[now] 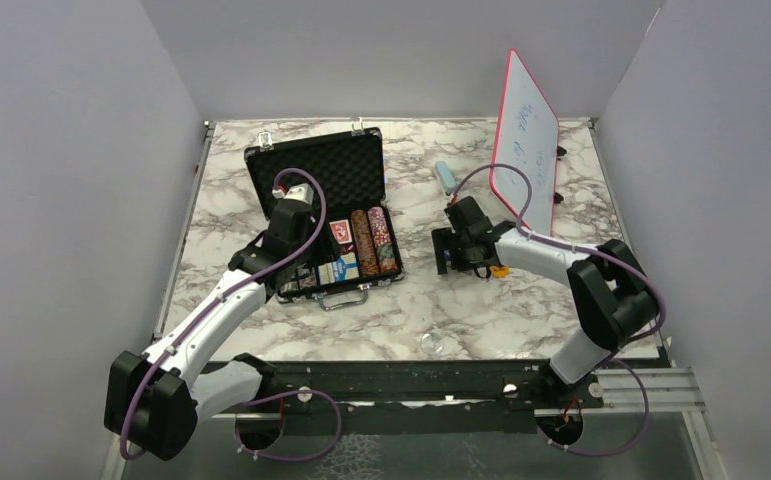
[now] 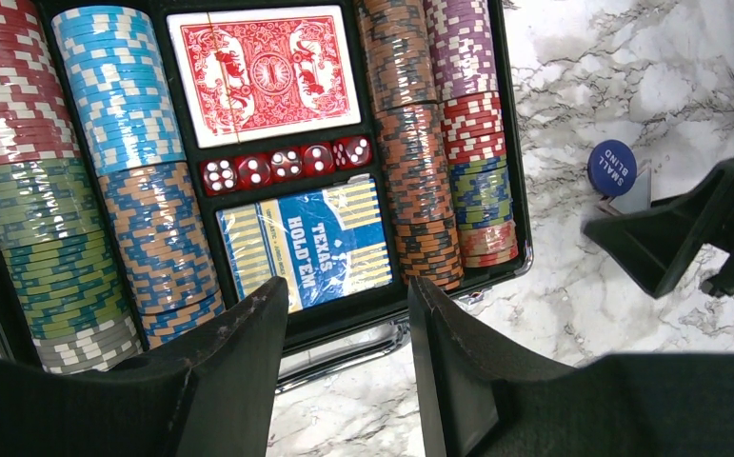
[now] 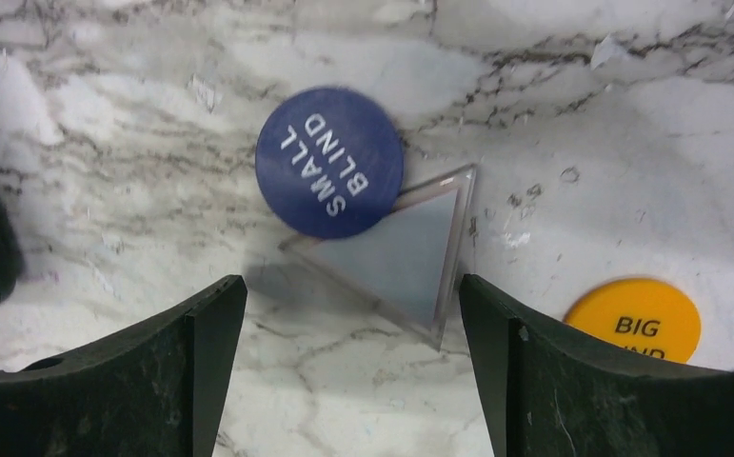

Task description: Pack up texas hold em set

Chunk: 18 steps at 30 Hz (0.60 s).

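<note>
The black briefcase (image 1: 316, 170) lies open, foam lid up, its silver handle (image 2: 344, 354) toward the arms. Inside are rows of striped poker chips (image 2: 120, 86), a red card deck (image 2: 263, 71), a blue deck (image 2: 310, 243) and red dice (image 2: 285, 165). My left gripper (image 2: 348, 295) hangs open above the case's front wall (image 2: 344, 319), with nothing between its fingers. On the marble to the right, my right gripper (image 3: 353, 295) is open just short of a blue SMALL BLIND button (image 3: 329, 162), which overlaps a clear triangular plate (image 3: 406, 257). A yellow BIG BLIND button (image 3: 634, 319) lies right of the right finger.
A red-framed whiteboard (image 1: 526, 140) stands tilted at the back right. A pale blue oblong block (image 1: 445, 177) lies beside it. A small clear round piece (image 1: 431, 344) rests near the table's front edge. Grey walls close in the table on three sides.
</note>
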Each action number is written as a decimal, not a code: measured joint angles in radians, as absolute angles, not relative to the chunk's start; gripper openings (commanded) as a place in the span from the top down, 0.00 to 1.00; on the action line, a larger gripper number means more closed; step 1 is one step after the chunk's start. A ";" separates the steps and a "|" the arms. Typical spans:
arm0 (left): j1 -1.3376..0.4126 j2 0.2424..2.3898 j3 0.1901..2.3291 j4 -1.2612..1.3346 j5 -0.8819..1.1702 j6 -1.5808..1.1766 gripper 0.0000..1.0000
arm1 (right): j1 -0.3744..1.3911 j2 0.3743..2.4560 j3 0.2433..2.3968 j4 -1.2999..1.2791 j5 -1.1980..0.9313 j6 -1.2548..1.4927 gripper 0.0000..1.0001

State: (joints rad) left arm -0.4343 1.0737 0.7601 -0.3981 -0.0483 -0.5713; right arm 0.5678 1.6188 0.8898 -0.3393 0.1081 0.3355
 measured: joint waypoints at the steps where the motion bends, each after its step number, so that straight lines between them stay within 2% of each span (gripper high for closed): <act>1: -0.434 1.074 0.760 -0.398 -0.048 -0.571 0.48 | 0.568 1.636 0.907 -0.340 0.121 0.348 0.16; 6: -0.434 1.074 0.760 -0.398 -0.048 -0.572 0.48 | 0.568 1.671 0.939 -0.338 0.163 0.375 0.34; 12: -0.434 1.054 0.743 -0.398 -0.043 -0.583 0.48 | 0.568 1.665 0.925 -0.323 0.173 0.385 0.41; 18: -0.434 1.047 0.742 -0.398 -0.041 -0.587 0.48 | 0.567 1.650 0.910 -0.310 0.171 0.390 0.42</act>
State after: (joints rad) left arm -0.4343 1.0470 0.7418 -0.3981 -0.0406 -0.5865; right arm 0.5674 1.6501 0.9096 -0.3096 0.1715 0.3904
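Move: The clear triangle lies flat on the table about 2 cm ahead of the right fingertips, 1 cm to their right and 1 cm below. The small blind button overlaps its far left side, 4 cm ahead and 1 cm left of this hand; the big blind button is 8 cm right and 1 cm ahead. From the left hand, the triangle is some 26 cm right, 3 cm ahead and 12 cm below. The right hand slides about 1.5 cm forward over the triangle, then narrows its fingers to pinch its sides. ##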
